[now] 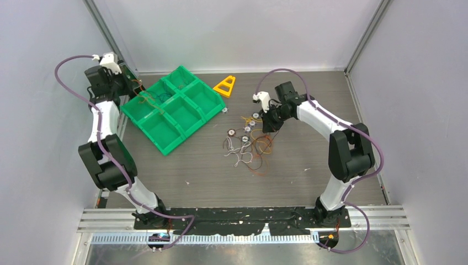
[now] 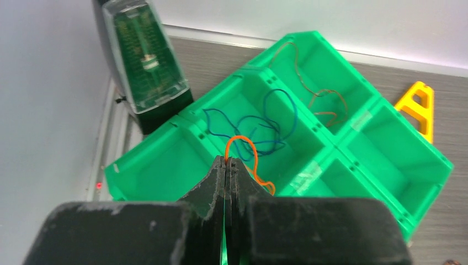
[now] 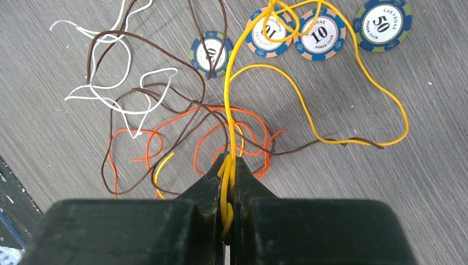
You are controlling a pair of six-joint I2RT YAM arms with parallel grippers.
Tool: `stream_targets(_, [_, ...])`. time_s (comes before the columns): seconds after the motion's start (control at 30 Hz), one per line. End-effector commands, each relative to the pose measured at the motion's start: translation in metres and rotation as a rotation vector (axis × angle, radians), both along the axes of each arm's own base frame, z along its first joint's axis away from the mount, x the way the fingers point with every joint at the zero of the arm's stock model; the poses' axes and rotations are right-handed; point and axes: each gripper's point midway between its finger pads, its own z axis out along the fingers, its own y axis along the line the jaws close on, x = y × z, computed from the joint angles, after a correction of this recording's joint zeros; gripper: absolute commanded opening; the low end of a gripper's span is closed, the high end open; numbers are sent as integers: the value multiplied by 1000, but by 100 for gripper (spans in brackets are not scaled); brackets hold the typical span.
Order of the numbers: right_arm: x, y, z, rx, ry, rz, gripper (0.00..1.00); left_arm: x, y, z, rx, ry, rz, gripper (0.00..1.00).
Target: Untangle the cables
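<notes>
The cables lie in a loose tangle (image 1: 248,148) on the table's middle. In the right wrist view a yellow cable (image 3: 227,99) loops up from my right gripper (image 3: 229,161), which is shut on a doubled bit of it. Brown (image 3: 203,88), white (image 3: 160,70) and orange (image 3: 148,139) cables cross beneath it. My left gripper (image 2: 229,161) hangs over the green tray (image 2: 331,149), shut on an orange cable (image 2: 245,141). A blue cable (image 2: 276,118) lies in one tray compartment and a brown one (image 2: 325,99) in the compartment beside it.
Several poker chips (image 3: 320,36) lie among the far loops of the tangle. A yellow triangular piece (image 1: 225,85) sits behind the green tray (image 1: 165,141). Grey walls close in the table on three sides.
</notes>
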Motion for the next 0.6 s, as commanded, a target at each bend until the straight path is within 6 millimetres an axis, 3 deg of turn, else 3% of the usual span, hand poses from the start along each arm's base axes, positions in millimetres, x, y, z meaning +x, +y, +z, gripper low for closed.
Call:
stream_targets(0.0, [3, 2, 40, 61, -62, -7, 6, 18, 33, 36, 120, -120, 41, 0])
stream_targets(0.27, [-3, -5, 40, 70, -45, -15, 6, 28, 62, 27, 218, -73, 114, 0])
stream_targets(0.57, [-4, -17, 36, 69, -24, -26, 5, 17, 67, 11, 263, -24, 102, 0])
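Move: My left hand already holds the orange cable. The tray's empty left compartment lies about 6 cm ahead and 6 cm to the left, 22 cm below. The blue cable's compartment is some 16 cm ahead and 4 cm right; the green-fronted box stands 20 cm ahead, 12 cm left. From my right hand, pinching the yellow cable, the tangle lies 9 cm left, 2 cm back and 9 cm below, the white cable 15 cm left and 7 cm back. I carry the orange cable in my closed left fingers about 6 cm left and a little forward, staying nearly level over the tray towards its left compartment, rolling the hand some 10 degrees so its left side rises. My right hand keeps its pinch on the yellow cable and eases it roughly 1.5 cm up and as much to the right, away from the tangle. ##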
